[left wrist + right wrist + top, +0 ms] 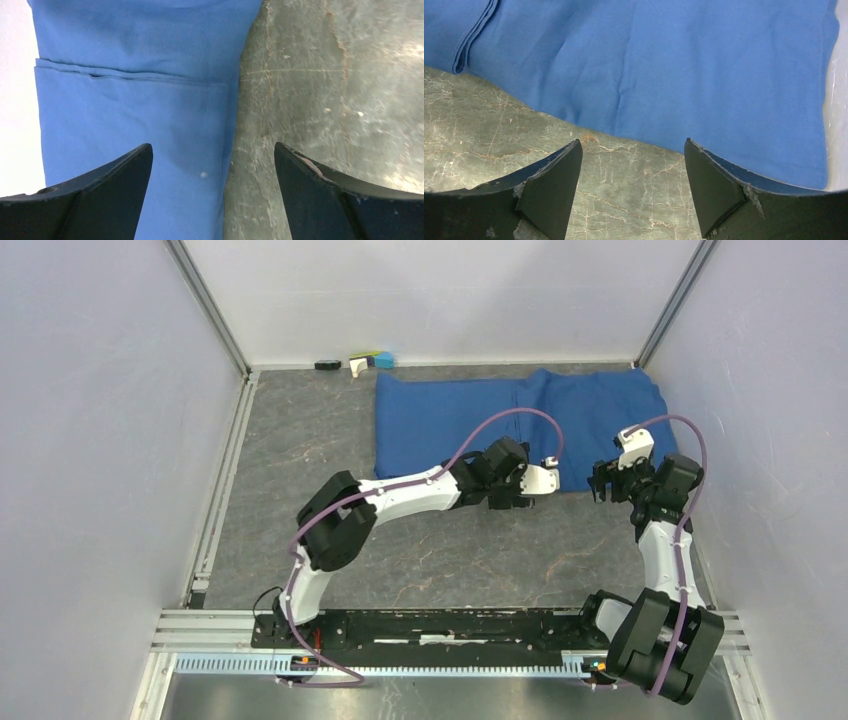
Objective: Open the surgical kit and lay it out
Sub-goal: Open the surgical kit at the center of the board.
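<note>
Of the surgical kit only the large blue cloth wrap (470, 420) shows, lying flat at the far right of the table, with a folded seam (130, 76) across it. My left gripper (530, 495) hovers over the cloth's near edge. It is open, one finger above the cloth (135, 110) and the other above bare table, nothing between them (212, 150). My right gripper (603, 483) is by the near right part of the cloth (674, 65). It is open and empty too, with grey table between its fingertips (633, 145).
A small black item (327, 365) and a white, yellow and teal object (372, 362) lie against the back wall. A metal rail (222, 490) runs along the left side. White walls close in left, right and behind; the cloth's right edge is near the right wall.
</note>
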Controlling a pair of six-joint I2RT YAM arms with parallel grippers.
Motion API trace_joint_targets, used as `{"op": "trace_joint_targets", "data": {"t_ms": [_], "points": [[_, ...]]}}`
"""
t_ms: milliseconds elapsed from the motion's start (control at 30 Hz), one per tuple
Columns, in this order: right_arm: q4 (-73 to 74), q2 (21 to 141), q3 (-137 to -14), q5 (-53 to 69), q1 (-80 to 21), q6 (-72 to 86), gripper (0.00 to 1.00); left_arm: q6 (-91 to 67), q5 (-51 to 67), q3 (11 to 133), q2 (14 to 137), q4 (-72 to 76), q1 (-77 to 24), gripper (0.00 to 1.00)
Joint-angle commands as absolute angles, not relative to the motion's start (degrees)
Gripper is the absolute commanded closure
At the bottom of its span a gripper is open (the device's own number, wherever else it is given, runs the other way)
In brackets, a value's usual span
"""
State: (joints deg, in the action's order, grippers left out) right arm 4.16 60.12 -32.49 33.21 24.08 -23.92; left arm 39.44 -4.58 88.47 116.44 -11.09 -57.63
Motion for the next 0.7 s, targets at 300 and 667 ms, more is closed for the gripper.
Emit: {"op": "trace_joint_targets", "data": {"t_ms": [300, 667], "points": [[4.27, 61.96, -32.85, 37.00, 27.72, -25.02, 0.20, 41.36, -9.64, 97.73, 121.59, -13.46, -57.97, 0.38], [4.56, 62.85, -32.78, 38.50, 28.47, -24.79, 0.20, 39.29, -10.79, 94.94, 118.93, -12.25, -57.44, 0.97]]}}
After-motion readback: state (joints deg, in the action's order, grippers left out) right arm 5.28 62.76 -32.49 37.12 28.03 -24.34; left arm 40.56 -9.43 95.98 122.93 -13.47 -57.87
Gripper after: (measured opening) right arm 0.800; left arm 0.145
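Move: The near right corner of the kit's folded top layer lies just below the left hand's open fingers, about 1 cm ahead, 3 cm to the right and 2 cm down. From the same hand, the middle of the already spread right panel is some 13 cm ahead and 16 cm to the right, and the middle of the folded left part about 14 cm ahead and 15 cm to the left. From the right hand that corner is about 15 cm to the left, 2 cm ahead and 4 cm below. The left hand eases about 2 cm forward over the near edge of the blue kit, sinking and shifting right by about 1 cm each, until its fingertips are down on the folded top layer just inside its near right corner. There it stops and holds its place with the wrist barely turning, while the fingers go from wide open to nearly shut and pinch the cloth; the open right hand merely settles 1 to 2 cm down and to the right, clear of the kit. ##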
